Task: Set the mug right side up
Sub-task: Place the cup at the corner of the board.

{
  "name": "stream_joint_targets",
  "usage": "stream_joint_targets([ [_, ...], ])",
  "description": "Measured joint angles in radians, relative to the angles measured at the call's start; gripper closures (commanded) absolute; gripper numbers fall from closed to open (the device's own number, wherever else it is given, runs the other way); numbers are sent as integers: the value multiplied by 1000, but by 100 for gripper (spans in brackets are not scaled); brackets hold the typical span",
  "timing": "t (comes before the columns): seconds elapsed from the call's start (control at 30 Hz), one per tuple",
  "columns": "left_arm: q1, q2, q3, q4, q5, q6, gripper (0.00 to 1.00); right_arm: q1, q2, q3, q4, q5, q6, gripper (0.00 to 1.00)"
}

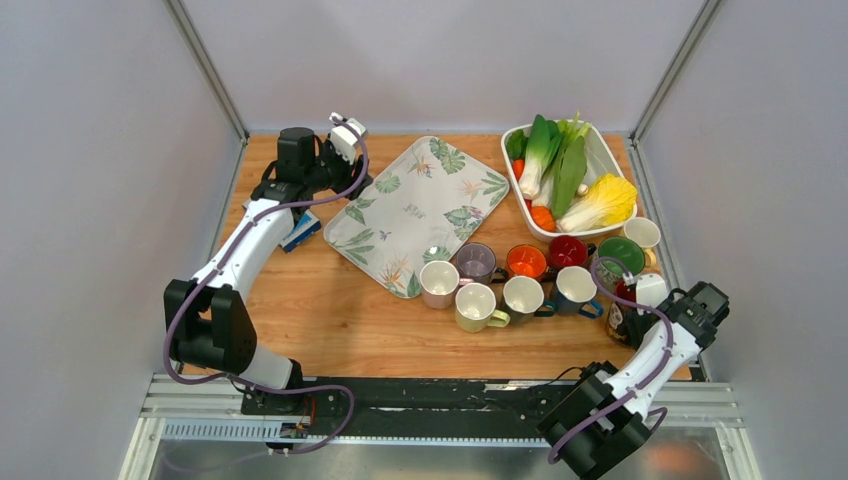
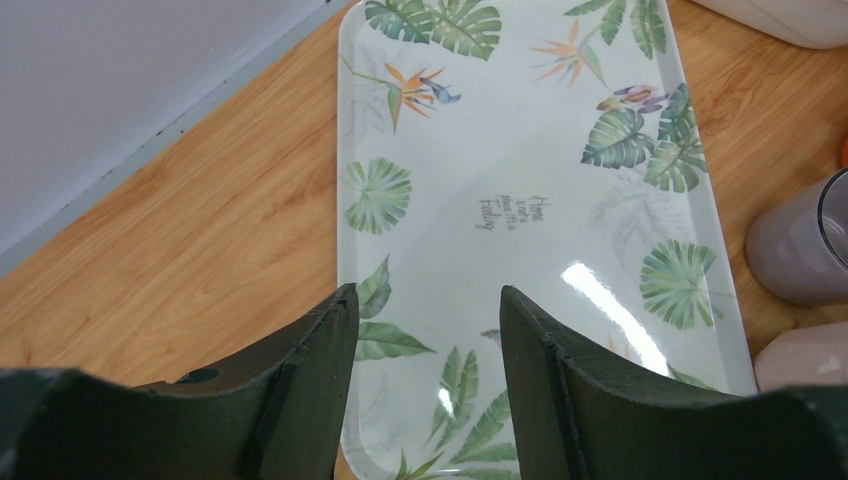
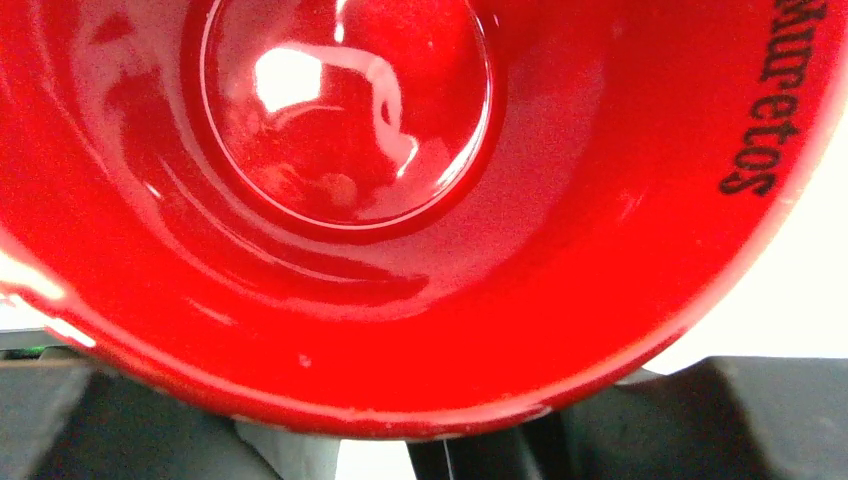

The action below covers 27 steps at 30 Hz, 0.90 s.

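A mug (image 3: 340, 150) with a glossy red inside and black lettering fills the right wrist view, its mouth facing the camera. In the top view this mug (image 1: 618, 322) stands at the table's right front, by the row of other mugs. My right gripper (image 1: 634, 310) is right at it. Its dark fingers (image 3: 700, 420) show only as blurred shapes below the mug's rim, and their tips are hidden. My left gripper (image 2: 425, 290) hangs open and empty over the leaf-print tray (image 2: 520, 120), far from the mug.
Several upright mugs (image 1: 500, 280) stand in two rows mid-table. The leaf-print tray (image 1: 410, 190) lies behind them. A white dish of vegetables (image 1: 606, 150) sits at the back right. A small blue and white box (image 1: 300, 232) lies under the left arm.
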<state>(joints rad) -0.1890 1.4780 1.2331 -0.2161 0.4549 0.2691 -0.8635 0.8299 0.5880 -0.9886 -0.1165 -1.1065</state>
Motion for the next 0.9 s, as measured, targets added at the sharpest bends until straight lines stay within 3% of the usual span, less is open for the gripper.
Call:
stream_joint_targets([
  [0.4, 0, -7, -34, 19, 0, -2, 38, 1, 14, 35, -46, -11, -6, 35],
  [0.77, 0, -19, -61, 38, 9, -13, 39, 1, 17, 66, -88, -8, -3, 30],
  [0.87, 0, -29, -65, 40, 9, -14, 39, 1, 18, 95, -106, -13, -3, 22],
  [0.9, 0, -31, -65, 42, 10, -14, 39, 2, 18, 113, -117, -18, -3, 13],
])
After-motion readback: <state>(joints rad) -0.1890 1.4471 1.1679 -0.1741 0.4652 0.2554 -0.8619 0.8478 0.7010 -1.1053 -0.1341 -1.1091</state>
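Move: Just ahead of the right hand, whose fingers are loosely round its handle, the red-lined mug is centred about 5 cm forward and 2 cm left, at nearly hand height. The green mug is some 16 cm ahead and 4 cm left of that hand, the blue mug 9 cm ahead and 14 cm left, the cream mug 20 cm straight ahead. From the left hand, the red-lined mug is roughly 26 cm back, 53 cm right and 18 cm down. Opening its already loosened fingers wider on either side of the red-lined mug's handle, the right hand first stays almost in place, then rises about 2.5 cm, drawing up and away from the mug. It keeps pointing down with hardly any turn, and the handle is still between the spread fingers below. ##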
